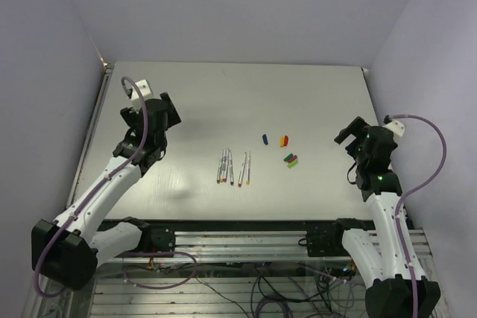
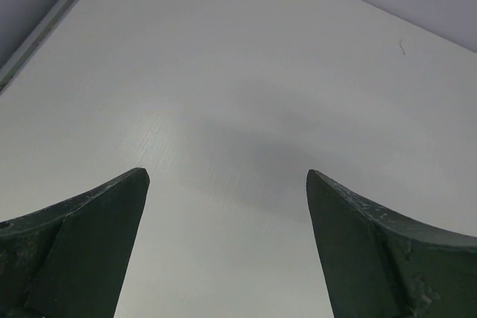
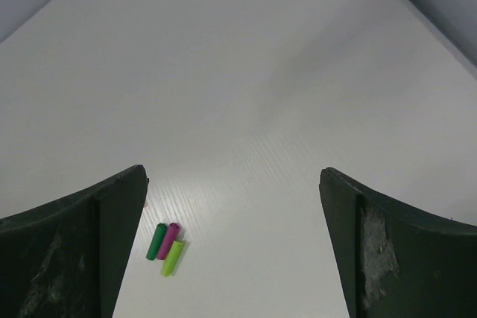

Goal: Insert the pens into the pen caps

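Note:
Several thin white-grey pens (image 1: 235, 167) lie side by side in the middle of the table, their coloured tips toward the near edge. To their right lie the pen caps: a blue one (image 1: 264, 138), a red and yellow pair (image 1: 284, 140), and a green, purple and lime cluster (image 1: 291, 159). The right wrist view shows that cluster as green (image 3: 156, 241), purple (image 3: 168, 240) and lime (image 3: 173, 258), by the left finger. My right gripper (image 1: 349, 132) (image 3: 232, 175) hovers open, right of the caps. My left gripper (image 1: 170, 112) (image 2: 226, 173) is open over bare table, far left of the pens.
The white table (image 1: 313, 94) is boxed in by pale walls at the back and both sides. A metal rail (image 1: 246, 240) with cables runs along the near edge between the arm bases.

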Controlling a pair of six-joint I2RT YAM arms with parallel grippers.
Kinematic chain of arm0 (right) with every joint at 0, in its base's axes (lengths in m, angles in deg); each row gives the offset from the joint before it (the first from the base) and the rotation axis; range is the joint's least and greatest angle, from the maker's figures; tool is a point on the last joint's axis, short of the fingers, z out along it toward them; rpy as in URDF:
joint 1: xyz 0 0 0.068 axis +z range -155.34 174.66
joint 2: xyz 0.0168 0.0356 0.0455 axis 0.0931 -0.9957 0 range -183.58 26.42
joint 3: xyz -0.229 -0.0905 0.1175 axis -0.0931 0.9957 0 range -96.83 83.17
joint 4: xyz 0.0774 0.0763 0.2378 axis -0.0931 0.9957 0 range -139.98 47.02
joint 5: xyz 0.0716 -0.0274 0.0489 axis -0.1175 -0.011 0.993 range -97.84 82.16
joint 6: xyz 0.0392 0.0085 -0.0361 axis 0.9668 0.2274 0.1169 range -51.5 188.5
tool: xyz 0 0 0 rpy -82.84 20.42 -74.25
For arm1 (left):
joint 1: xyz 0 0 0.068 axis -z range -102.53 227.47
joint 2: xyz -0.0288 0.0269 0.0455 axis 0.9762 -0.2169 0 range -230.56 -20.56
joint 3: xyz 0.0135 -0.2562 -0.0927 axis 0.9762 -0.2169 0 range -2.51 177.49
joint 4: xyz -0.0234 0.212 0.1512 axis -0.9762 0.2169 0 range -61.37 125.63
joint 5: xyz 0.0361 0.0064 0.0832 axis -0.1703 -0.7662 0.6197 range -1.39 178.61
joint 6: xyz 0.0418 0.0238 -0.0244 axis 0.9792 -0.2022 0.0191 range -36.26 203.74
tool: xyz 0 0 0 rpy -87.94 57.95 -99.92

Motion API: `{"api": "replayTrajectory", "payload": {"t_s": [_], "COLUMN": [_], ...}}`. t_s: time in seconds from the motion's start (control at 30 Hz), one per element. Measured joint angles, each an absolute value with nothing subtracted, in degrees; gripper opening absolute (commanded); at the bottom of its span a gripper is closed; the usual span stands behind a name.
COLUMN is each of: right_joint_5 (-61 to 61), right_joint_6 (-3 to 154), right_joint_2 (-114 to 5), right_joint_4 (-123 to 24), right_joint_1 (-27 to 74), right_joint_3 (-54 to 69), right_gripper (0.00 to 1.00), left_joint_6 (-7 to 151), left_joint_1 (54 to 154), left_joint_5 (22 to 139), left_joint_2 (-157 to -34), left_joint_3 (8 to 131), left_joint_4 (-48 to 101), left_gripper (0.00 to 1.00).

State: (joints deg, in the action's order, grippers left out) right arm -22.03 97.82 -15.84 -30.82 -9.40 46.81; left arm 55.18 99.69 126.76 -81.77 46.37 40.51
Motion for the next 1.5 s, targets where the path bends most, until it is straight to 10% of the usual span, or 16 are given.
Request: {"api": "replayTrajectory", "payload": {"t_s": [0.4, 1.13, 1.5], "right_joint_5": [-27.63, -27.13, -26.73], "right_joint_6": [101.34, 103.86, 103.90], "right_joint_2": [-13.35, -14.49, -15.06], "right_joint_4": [-29.86, -27.54, -27.43], "right_joint_1": [-9.40, -9.40, -9.40], "right_joint_3": [45.70, 43.25, 43.67], "right_gripper": [1.00, 0.67, 0.37], "left_joint_6": [59.57, 50.83, 50.68], "left_joint_1": [114.09, 121.70, 123.51], "left_joint_5": [123.92, 114.32, 115.26], "left_joint_2": [-85.60, -98.49, -105.20], "left_joint_3": [45.52, 45.52, 47.40], "left_joint_4": [39.27, 42.96, 47.64], "left_gripper": [0.98, 0.94, 0.69]}}
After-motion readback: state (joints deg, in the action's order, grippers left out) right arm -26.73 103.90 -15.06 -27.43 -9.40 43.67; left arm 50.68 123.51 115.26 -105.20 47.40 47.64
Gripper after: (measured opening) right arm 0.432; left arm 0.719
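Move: The leftmost pen, the one with the green end, lies about 20 cm to the left hand's right, 4 cm nearer the base and some 22 cm below. Three pens lie close beside it, centred roughly 3 cm to its right; two more lie about 10 cm right of it, and the blue cap 18 cm right and 11 cm farther out. From the right hand that pen is some 47 cm to the left, about level, 18 cm below. The left hand heads for the left edge of the pen row without touching it yet: it first sweeps right about 15 cm, turning some 30 degrees clockwise, then sinks to about 15 cm lower in all, easing back 6 cm while the fingers tip down nearly 30 degrees and close by about a quarter. The right hand stays well off to the side, rising some 2 cm, and closes its empty fingers to under half open. ##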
